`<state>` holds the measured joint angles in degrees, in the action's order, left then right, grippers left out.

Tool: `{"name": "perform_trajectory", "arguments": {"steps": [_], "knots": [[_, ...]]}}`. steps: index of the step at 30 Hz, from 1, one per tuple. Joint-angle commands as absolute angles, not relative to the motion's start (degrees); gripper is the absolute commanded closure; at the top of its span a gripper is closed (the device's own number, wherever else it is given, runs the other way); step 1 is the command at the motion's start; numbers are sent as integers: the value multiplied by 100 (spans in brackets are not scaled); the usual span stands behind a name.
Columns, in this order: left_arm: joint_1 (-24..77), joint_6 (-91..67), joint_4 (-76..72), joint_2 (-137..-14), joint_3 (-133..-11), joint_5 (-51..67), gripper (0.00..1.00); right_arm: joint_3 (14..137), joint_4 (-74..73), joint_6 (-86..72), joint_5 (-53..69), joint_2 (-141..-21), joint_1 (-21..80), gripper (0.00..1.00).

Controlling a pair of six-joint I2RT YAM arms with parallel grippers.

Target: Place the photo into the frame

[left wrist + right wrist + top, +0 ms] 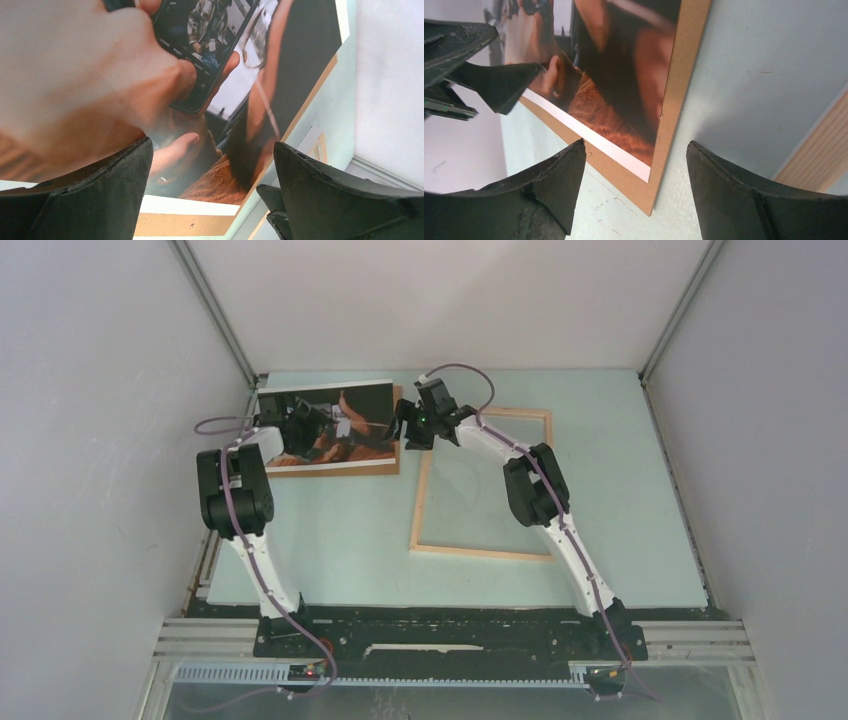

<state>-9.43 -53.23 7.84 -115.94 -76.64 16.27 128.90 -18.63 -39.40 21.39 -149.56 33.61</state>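
The photo (345, 425), a colour print with a white border, lies face up on a brown backing board (392, 466) at the back left. My left gripper (316, 426) hovers open low over the photo (220, 100), nothing between its fingers (115, 185). My right gripper (406, 430) stands open just right of the board's near right corner (649, 192), its jaws straddling that corner in its view without touching it. The photo (614, 85) ends short of that corner. The frame (480, 552), light wood with a clear pane, lies flat to the right, under the right arm.
The pale green table (340, 540) is walled in white on three sides. A frame edge (819, 150) shows at the right of the right wrist view. The left gripper's fingers (499, 82) appear there, and the right's fingers (272, 200) in the left wrist view.
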Motion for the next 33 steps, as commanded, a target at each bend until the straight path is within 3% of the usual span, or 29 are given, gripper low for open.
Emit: {"name": "perform_trajectory", "arguments": {"steps": [1,10,27,33], "knots": [[-994,-4646,1306,-11340,-8086,1286,0,12907,-2219,-3144,1672,-14318,3566,24],[-1271,-3723,1821,-10393,-7750,555,0,13583,-2154,-3185,2160,-14961,3753,39],[-1637,-3742,2068,-9291,-6947,1637,0,13559,-2396,-3261,2072,-15383,3876,41],[-1521,-3718,1986,-8915,-6480,1740,0,12651,-2689,-3261,2176,-14849,3873,41]]}}
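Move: The near right corner of the photo, lying on its brown backing board, is roughly 5 cm back and 1 cm right of my right hand, 3 cm below. The photo's middle is some 19 cm left and 7 cm ahead of that hand; the frame's middle is 20 cm right and 8 cm back. Under my left hand, which is low over the photo, the photo's near edge runs about 7 cm back. I hook my right hand round the photo's near right corner: about 4 cm left and 3 cm back, rising a little, then settling down again with the fingers partly closed, astride the board's near edge. My left hand lifts some 9 cm off the photo, swings left and draws back about 8 cm towards its near edge, rolling its left side up, then eases down and right, fingers wide open. ##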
